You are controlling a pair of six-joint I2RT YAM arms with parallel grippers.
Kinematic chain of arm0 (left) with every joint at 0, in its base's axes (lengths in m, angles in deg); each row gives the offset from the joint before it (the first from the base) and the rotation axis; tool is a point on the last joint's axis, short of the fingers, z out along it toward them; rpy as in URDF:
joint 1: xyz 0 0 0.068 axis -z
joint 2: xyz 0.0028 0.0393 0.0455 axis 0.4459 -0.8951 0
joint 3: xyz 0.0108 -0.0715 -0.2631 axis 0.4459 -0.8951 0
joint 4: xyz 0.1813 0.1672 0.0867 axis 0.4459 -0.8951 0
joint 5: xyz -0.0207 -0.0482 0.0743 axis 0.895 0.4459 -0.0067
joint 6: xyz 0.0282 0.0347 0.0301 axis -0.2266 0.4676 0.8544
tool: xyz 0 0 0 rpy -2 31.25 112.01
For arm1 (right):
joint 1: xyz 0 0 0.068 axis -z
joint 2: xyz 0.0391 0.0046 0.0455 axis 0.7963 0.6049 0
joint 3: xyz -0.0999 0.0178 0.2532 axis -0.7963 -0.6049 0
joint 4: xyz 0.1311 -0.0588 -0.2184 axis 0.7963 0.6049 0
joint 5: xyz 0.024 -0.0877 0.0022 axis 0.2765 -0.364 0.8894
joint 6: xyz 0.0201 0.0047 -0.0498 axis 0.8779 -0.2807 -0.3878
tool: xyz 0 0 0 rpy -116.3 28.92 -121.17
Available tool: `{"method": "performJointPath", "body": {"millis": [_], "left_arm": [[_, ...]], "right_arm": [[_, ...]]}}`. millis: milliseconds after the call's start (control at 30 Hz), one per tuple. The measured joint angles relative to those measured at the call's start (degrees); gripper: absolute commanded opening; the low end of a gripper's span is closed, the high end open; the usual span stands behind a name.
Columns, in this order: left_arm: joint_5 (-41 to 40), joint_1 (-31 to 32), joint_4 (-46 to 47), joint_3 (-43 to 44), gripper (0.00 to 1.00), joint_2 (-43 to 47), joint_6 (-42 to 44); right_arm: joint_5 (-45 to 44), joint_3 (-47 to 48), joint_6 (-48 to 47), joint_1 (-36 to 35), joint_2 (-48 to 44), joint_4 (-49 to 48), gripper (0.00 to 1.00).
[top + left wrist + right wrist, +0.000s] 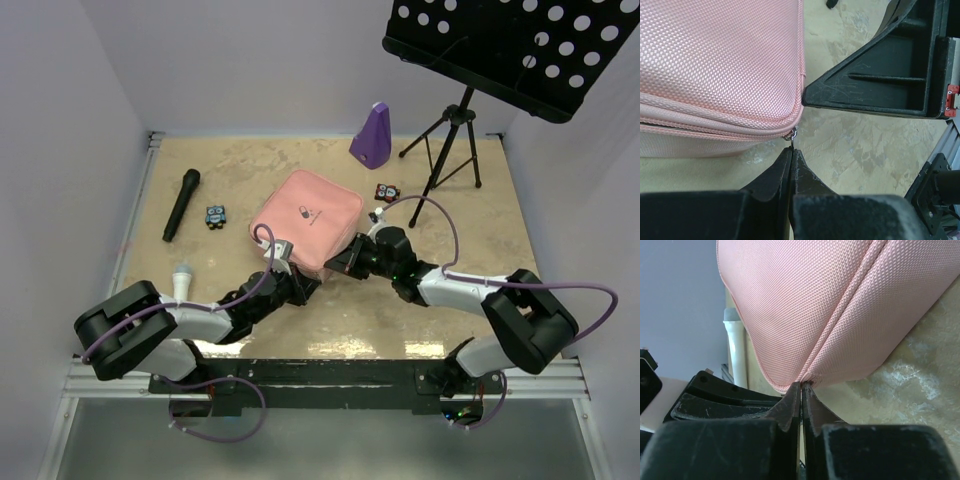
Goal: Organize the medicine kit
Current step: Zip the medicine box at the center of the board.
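Observation:
The pink medicine kit [305, 218] lies closed in the middle of the table, pill logo up. At its near corner, my left gripper [791, 150] is shut on the small metal zipper pull [793, 134]. In the top view the left gripper [308, 287] sits just below that corner. My right gripper [802, 385] is shut with its tips pinching the kit's [840, 305] corner at the zip seam. From above, the right gripper [338, 266] touches the kit's near right edge. The left wrist view shows the kit [720, 65] and the right gripper's black finger [880, 85] beside it.
A purple metronome [371, 135] stands at the back, a music stand [510, 45] on a tripod [450, 140] at the back right. A black microphone [181, 204] and a small patterned block [215, 215] lie left of the kit. Another block [386, 192] lies right. A white microphone [181, 280] rests by my left arm.

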Motion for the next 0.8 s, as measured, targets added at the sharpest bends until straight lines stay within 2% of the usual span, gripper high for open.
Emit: {"method": "performJointPath", "body": {"millis": [367, 467, 533, 600, 800], "left_arm": [[-0.2, 0.0, 0.0, -1.0, 0.00, 1.3, 0.0], [-0.4, 0.0, 0.0, -2.1, 0.00, 2.7, 0.0], [-0.5, 0.0, 0.0, -2.6, 0.00, 3.4, 0.0], [-0.5, 0.0, 0.0, -2.9, 0.00, 3.6, 0.0], [-0.1, 0.0, 0.7, -3.0, 0.00, 3.0, 0.0]], "right_arm": [[-0.7, -0.5, 0.5, -0.1, 0.3, -1.3, 0.00], [-0.8, -0.7, 0.0, -0.1, 0.4, -2.0, 0.49], [-1.3, -1.0, -0.5, -0.1, 0.2, -2.5, 0.63], [-2.1, -1.1, -1.1, -0.1, 0.2, -2.4, 0.65], [-4.0, -1.1, -2.2, 0.0, -0.2, -0.4, 0.65]]}}
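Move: The zipper pull is already pinched in the left fingers, its slider only about 1 cm ahead and 1 cm right of them. The medicine box's middle is some 15 cm ahead and 2 cm left of the left hand. The box's near corner is already between the shut right fingertips, at the hand point; from there the box's middle is about 11 cm ahead and 5 cm left, and the red-black toy roughly 18 cm ahead and 14 cm right on the table. The zipper pull stays pinched in the shut left fingers, which at first hardly move, then draw about 1 cm left and a little back, away from the box's near corner. That corner is let go by the right fingers, which hold still and then spring open to about two thirds, the hand easing some 1 cm right, slightly forward and down, with barely any turn. ##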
